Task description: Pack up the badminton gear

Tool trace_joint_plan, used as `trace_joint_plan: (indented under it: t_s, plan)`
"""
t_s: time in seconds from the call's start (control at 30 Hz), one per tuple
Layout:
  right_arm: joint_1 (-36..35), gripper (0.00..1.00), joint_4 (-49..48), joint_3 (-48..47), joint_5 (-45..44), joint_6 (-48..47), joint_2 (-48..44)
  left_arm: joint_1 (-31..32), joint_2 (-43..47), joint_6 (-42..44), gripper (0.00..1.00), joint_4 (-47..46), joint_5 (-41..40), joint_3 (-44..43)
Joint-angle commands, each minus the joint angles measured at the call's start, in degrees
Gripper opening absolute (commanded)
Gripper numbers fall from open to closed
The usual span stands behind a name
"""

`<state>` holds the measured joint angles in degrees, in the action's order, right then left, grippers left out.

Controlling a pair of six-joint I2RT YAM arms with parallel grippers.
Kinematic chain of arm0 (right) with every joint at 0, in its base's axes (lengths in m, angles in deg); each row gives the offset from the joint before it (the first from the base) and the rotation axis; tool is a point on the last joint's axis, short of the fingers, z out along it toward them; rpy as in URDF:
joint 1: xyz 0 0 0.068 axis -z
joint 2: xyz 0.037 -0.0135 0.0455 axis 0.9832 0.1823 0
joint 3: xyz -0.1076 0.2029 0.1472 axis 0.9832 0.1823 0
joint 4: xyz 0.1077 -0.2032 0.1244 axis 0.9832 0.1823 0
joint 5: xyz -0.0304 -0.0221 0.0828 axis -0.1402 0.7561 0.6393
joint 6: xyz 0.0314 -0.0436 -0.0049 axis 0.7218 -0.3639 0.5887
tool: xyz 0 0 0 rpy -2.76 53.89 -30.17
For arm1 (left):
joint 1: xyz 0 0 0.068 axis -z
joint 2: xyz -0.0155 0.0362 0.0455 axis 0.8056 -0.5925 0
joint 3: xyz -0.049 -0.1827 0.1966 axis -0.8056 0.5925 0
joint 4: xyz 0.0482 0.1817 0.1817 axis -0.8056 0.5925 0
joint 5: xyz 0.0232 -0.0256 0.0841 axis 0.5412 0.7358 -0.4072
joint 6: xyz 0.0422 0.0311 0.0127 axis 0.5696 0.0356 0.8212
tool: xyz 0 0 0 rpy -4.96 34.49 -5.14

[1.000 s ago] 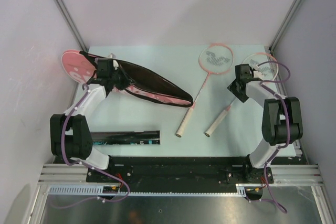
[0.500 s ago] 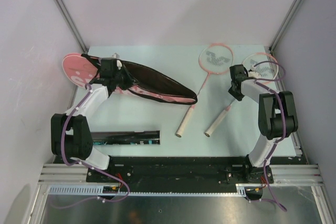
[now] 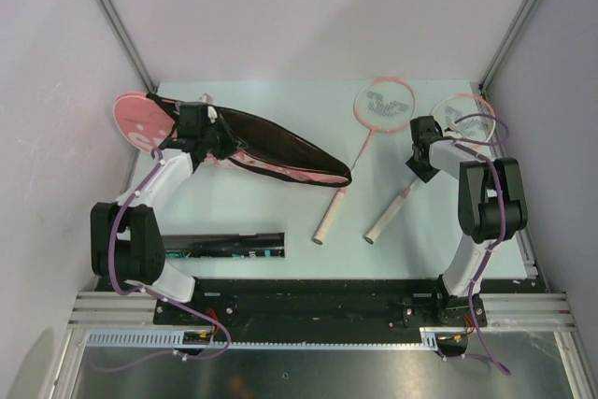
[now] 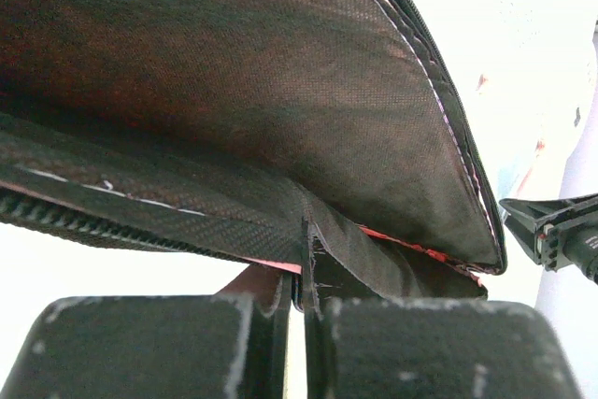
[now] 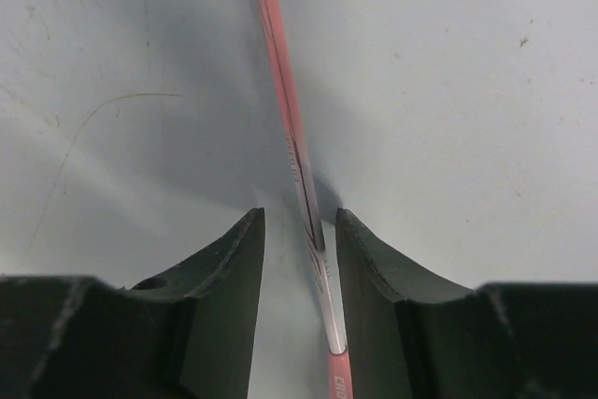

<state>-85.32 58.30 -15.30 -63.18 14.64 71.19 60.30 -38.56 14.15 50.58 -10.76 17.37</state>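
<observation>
The pink racket-shaped bag (image 3: 271, 151) lies across the left of the table, its black-lined mouth gaping toward the middle. My left gripper (image 3: 217, 137) is shut on the front edge of the bag's opening (image 4: 234, 91), with the fabric pinched between its fingers (image 4: 301, 301). Two pink-rimmed rackets lie at the back right. My right gripper (image 3: 422, 158) straddles the thin pink shaft (image 5: 285, 119) of the right racket (image 3: 464, 119). Its jaws (image 5: 299, 231) are open, and the shaft lies close to the right finger with a gap on the left. The middle racket (image 3: 383, 105) lies free.
A long black tube (image 3: 229, 245) lies near the front edge, left of centre. The pale handles of both rackets (image 3: 327, 221) (image 3: 383, 221) point toward the front. Walls close the table in at the left, back and right.
My left gripper has drawn the bag's edge slightly right, stretching the mouth. My right gripper has shifted along the right racket's shaft and settled over it with narrower jaws.
</observation>
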Motion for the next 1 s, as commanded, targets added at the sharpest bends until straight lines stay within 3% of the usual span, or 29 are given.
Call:
trace_joint_plan:
  t_s: [0.0, 0.13, 0.27, 0.37, 0.4, 0.63, 0.73, 0.77, 0.8, 0.83, 0.87, 0.93, 0.97]
  plan:
    - [0.73, 0.34, 2.99, -1.3, -2.44, 1.49, 2.76, 0.49, 0.21, 0.58, 0.0, -2.1, 0.35, -2.98]
    - [1.96, 0.0, 1.16, -1.39, -0.16, -0.79, 3.99, 0.49, -0.32, 0.67, 0.0, -2.01, 0.36, -3.07]
    - [0.3, 0.0, -2.88, -1.3, 1.87, -13.67, 1.63, 0.49, -1.19, 1.11, 0.0, -2.01, 0.0, -3.6]
    - [-4.61, 0.0, -4.82, -1.39, -8.56, -24.24, -2.76, 0.49, -2.25, 1.46, 0.0, -2.01, -0.52, -3.77]
    - [-6.11, 0.0, -5.7, -1.39, -17.03, -28.7, -3.38, 0.49, -2.51, 1.46, 0.0, -2.01, -0.78, -3.77]
    - [-17.11, 0.0, -10.45, -0.78, -39.96, -39.89, -5.14, 0.4, -4.27, -1.09, 0.0, -2.01, -0.61, -4.56]
    - [-18.34, 0.0, -16.14, 3.08, -37.51, -42.53, -9.88, 0.4, -4.88, -1.53, 0.0, -1.83, -0.79, -4.74]
    - [-19.65, 0.0, -21.04, 5.44, -36.64, -50.03, -12.33, 0.4, -5.41, -1.44, 0.0, -1.48, -0.53, -4.83]
    - [-22.01, 0.0, -32.66, 11.47, -34.11, -55.93, -16.88, 0.4, -5.76, -1.35, 0.0, -1.31, -0.26, -5.18]
    - [-23.25, 0.0, -36.34, 13.36, -31.99, -59.91, -19.45, 0.4, -6.11, -1.44, 0.0, -1.13, -0.26, -5.27]
    - [-24.22, 0.0, -39.08, 15.21, -28.84, -66.21, -21.56, 0.4, -6.46, -1.35, 0.0, -0.69, -0.26, -5.27]
    - [-26.07, 0.0, -41.13, 16.54, -25.75, -69.6, -26.31, 0.4, -6.91, -1.44, 0.0, -0.69, -0.52, -5.36]
    - [-26.78, 0.0, -40.43, 16.98, -19.38, -74.4, -27.63, 0.4, -7.17, -1.61, 0.0, -0.6, -0.52, -5.44]
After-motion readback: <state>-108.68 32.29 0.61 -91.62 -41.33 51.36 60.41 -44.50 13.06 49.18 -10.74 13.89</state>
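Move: The right racket's shaft lies just above its handle, between the right hand's open fingers, roughly 1 cm to the right and 1 cm below. From that hand, this racket's head is about 22 cm ahead and 14 cm right, and its handle about 14 cm back and 9 cm left. The other racket's head lies some 29 cm ahead and 10 cm left, and the bag's narrow end about 22 cm left and 2 cm ahead. From the left hand, the shaft is roughly 53 cm right, 4 cm back and 14 cm down. Sliding about 1 cm right, the right hand shuts its fingers on the shaft just above the handle, then lifts some 12 cm and carries the racket about 5 cm left, drawing back slightly at the end. The wrist meanwhile rolls left side down and turns nearly 40 degrees counter-clockwise, the fingers tipping up to point more forward. The left hand keeps its pinch on the bag's rim, easing 2 cm forward and slightly down. ##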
